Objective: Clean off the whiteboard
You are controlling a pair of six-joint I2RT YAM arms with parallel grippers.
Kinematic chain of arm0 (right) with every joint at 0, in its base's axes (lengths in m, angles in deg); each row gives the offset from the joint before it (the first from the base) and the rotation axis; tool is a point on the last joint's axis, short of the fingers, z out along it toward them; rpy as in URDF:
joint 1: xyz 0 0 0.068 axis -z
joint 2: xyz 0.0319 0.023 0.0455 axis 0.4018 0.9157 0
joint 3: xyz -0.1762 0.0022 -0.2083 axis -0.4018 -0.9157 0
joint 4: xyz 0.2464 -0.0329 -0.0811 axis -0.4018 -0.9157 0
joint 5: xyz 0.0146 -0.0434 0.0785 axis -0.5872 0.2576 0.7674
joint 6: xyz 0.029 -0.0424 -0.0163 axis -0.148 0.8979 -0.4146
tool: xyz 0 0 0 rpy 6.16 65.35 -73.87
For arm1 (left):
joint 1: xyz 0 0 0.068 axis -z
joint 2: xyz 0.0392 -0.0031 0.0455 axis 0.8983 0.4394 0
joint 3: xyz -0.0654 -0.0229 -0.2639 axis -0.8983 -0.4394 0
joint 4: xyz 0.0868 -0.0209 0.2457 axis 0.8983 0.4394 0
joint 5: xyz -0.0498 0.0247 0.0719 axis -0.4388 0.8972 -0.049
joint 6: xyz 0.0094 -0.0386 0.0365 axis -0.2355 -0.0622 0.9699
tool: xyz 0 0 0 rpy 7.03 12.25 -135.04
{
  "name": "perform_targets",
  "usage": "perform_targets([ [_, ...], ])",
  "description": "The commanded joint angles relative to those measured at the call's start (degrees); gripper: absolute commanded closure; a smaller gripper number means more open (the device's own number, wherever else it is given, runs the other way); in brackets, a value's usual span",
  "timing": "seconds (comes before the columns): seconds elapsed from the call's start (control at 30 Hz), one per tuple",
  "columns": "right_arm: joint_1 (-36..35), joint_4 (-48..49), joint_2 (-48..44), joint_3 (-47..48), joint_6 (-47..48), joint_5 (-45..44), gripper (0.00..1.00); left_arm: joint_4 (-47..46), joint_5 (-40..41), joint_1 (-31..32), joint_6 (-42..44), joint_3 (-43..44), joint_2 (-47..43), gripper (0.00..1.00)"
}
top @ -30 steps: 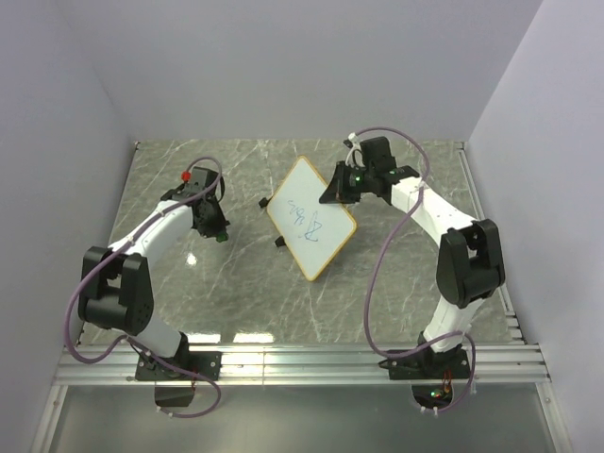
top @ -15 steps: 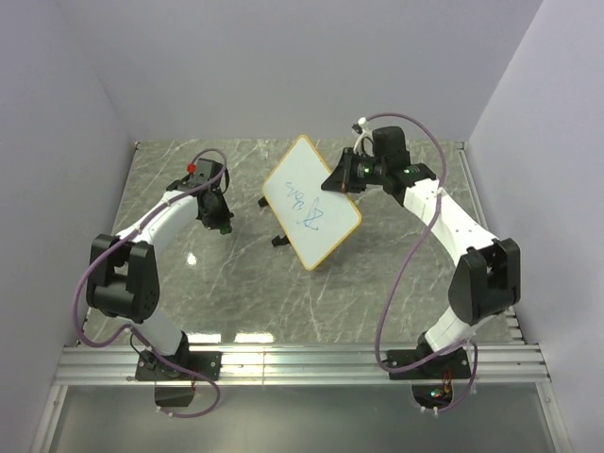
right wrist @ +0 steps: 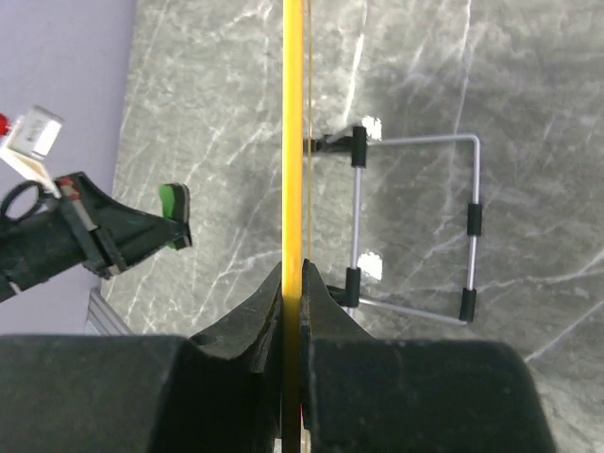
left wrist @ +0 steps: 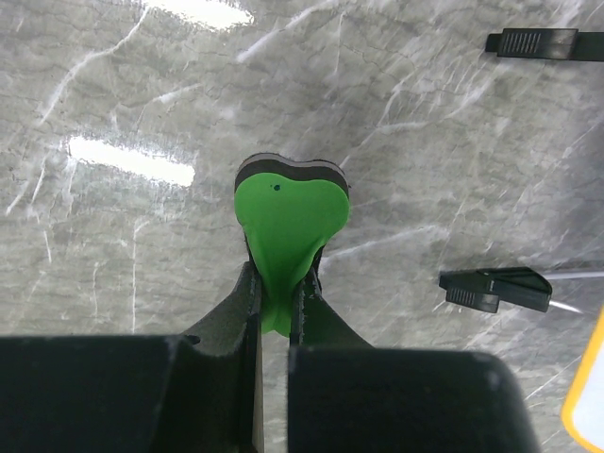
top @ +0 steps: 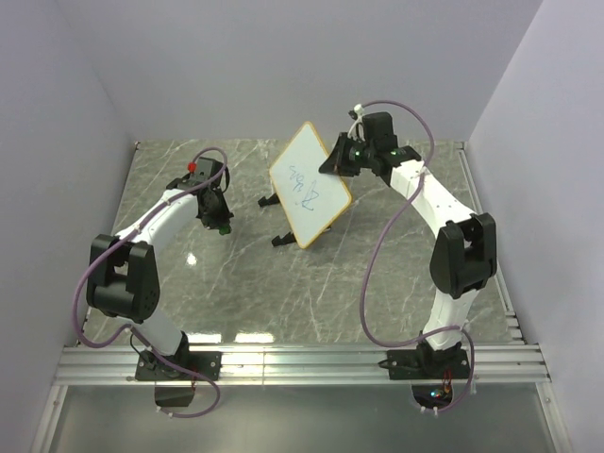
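The whiteboard (top: 310,184) has an orange-tan frame and blue scribbles on its face. My right gripper (top: 332,165) is shut on its far right edge and holds it tilted up above the table. In the right wrist view the board shows edge-on (right wrist: 294,142) between the jaws of the right gripper (right wrist: 294,283). My left gripper (top: 220,225) is to the left of the board and apart from it. It is shut on the green and black eraser block (left wrist: 288,212), which it holds above the table. The eraser also shows in the right wrist view (right wrist: 173,215).
A wire stand with black feet (right wrist: 415,226) sits on the table under the board; its feet show in the top view (top: 280,240) and in the left wrist view (left wrist: 500,288). Grey marble table (top: 377,274), purple walls at the sides and back, metal rails along the near edge (top: 302,363).
My right gripper has raised the whiteboard and tipped it more upright, shifting it towards the back. My left gripper moved slightly back and right with the eraser, then held still.
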Motion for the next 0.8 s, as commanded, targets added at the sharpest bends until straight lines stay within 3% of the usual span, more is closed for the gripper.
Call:
perform_targets([
  [0.0, -0.38, 4.33, -1.82, -0.54, -2.0, 1.45, 1.0, 0.81, 1.17, 0.37, 0.55, 1.92, -2.06, 1.0],
  [0.3, -1.52, 7.41, -2.44, -6.96, -3.67, 3.12, 1.0, 1.07, 1.6, 0.72, 0.11, 1.92, -1.45, 1.0],
  [0.77, -2.84, 7.5, 2.13, -5.82, -5.52, 1.01, 1.0, 2.48, 1.96, 1.42, 0.37, 3.85, -0.75, 1.0],
])
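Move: The whiteboard, pinched by its right-hand edge, slopes down leftward, its middle about 4 cm left, 2 cm back and 5 cm below the right hand. Its wire stand is some 7 cm left, 4 cm back and 17 cm below that hand; the green eraser is about 24 cm left, 9 cm back and 15 cm lower. From the left hand, the stand lies roughly 17 cm right, 5 cm ahead and 4 cm lower. The whiteboard is lowered towards the black clips of its wire stand: the right hand, still pinching the edge, sinks about 5 cm, most of it early on, easing back some 2 cm and slightly left, then creeping a little forward and down. Its fingers tip down by about 5 degrees and stay shut. ##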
